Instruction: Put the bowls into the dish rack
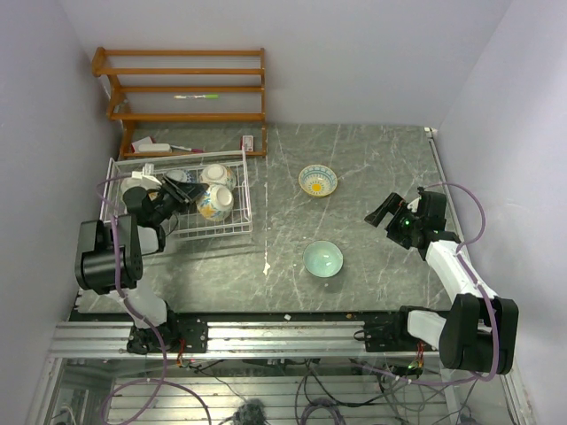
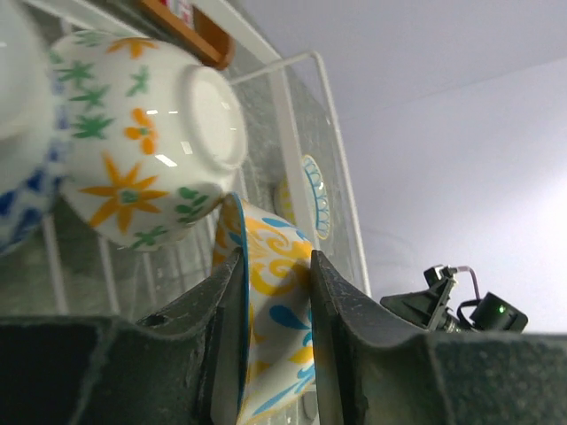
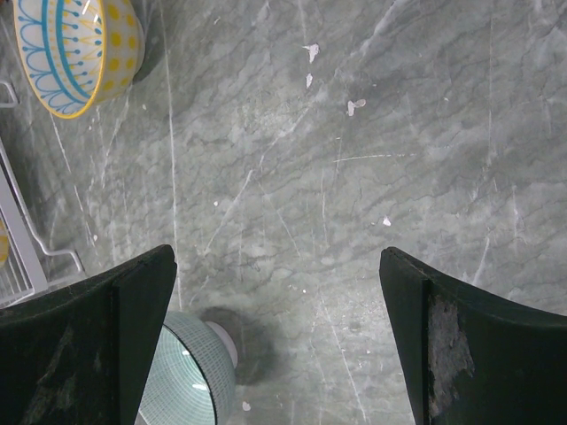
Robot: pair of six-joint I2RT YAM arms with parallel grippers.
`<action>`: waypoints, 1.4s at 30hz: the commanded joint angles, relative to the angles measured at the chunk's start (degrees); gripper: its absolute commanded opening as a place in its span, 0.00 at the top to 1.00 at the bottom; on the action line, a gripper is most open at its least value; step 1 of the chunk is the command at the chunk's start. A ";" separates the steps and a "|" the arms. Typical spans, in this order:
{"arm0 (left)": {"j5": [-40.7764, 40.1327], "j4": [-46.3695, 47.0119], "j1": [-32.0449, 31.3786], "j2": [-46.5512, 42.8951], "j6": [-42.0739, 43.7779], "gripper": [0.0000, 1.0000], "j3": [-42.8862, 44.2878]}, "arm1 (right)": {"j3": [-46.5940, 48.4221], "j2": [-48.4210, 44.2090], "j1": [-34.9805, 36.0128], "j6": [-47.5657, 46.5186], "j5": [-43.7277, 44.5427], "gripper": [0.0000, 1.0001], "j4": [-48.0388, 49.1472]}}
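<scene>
The white wire dish rack (image 1: 245,190) sits at the table's left and holds several painted bowls. An orange-and-green flowered bowl (image 2: 142,142) lies bottom-up. A yellow-and-blue bowl (image 2: 275,301) stands on edge beside it, seen from above as the bowl (image 1: 215,204). My left gripper (image 2: 276,258) straddles that bowl's rim, its jaws slightly parted and wider than the wall between them. On the table stand a yellow-and-blue patterned bowl (image 1: 317,181) and a plain teal bowl (image 1: 322,259). My right gripper (image 3: 276,257) hovers wide open over bare table, the teal bowl (image 3: 186,381) by its left finger.
A brown wooden shelf unit (image 1: 182,88) stands against the back wall behind the rack, with small items at its foot. The rack's corner wire (image 3: 22,239) shows at the left of the right wrist view. The patterned bowl (image 3: 75,49) lies beyond it.
</scene>
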 commanded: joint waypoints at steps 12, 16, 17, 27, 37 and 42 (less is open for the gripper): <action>-4.17 -12.67 2.96 3.71 7.86 0.54 -2.73 | -1.14 0.84 -0.35 0.43 -1.27 0.01 2.75; -6.22 -16.60 3.02 0.69 9.36 0.43 -1.77 | -1.11 0.99 -0.37 0.21 -1.48 0.01 2.84; -7.00 -18.19 2.93 -0.41 10.01 0.39 -1.52 | -1.05 1.03 -0.37 0.19 -1.49 0.01 2.87; -15.15 -32.23 2.79 -11.71 14.68 0.17 0.35 | -0.84 1.63 -0.35 0.01 -2.31 0.01 3.41; -37.47 -62.40 -5.19 -27.86 24.41 0.01 11.25 | -0.98 1.69 -0.37 0.18 -3.68 0.01 3.98; -47.27 -72.48 -12.42 -29.64 28.16 0.01 17.21 | -0.77 1.17 -0.27 0.18 -4.60 0.01 3.60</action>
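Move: The left hand still has the orange-and-blue bowl's rim between its fingers. The bowl's spot in the front right of the dish rack lies about 5 cm to the hand's right, 4 cm back and 7 cm below. The green-flowered bowl stands some 5 cm ahead, 6 cm right and 8 cm below the hand; the blue-patterned bowl about 5 cm ahead, 5 cm left and equally low. From the right hand, the spot is roughly 46 cm left, 2 cm ahead and 4 cm lower. Down and slightly left goes the left hand first, about 5 cm, lowering the bowl to the rack floor. The fingers then open wide and let go while the hand keeps easing left and a little back, before rising some 9 cm clear; the wrist rolls its left side up and turns counter-clockwise, about 35 degrees in all. ##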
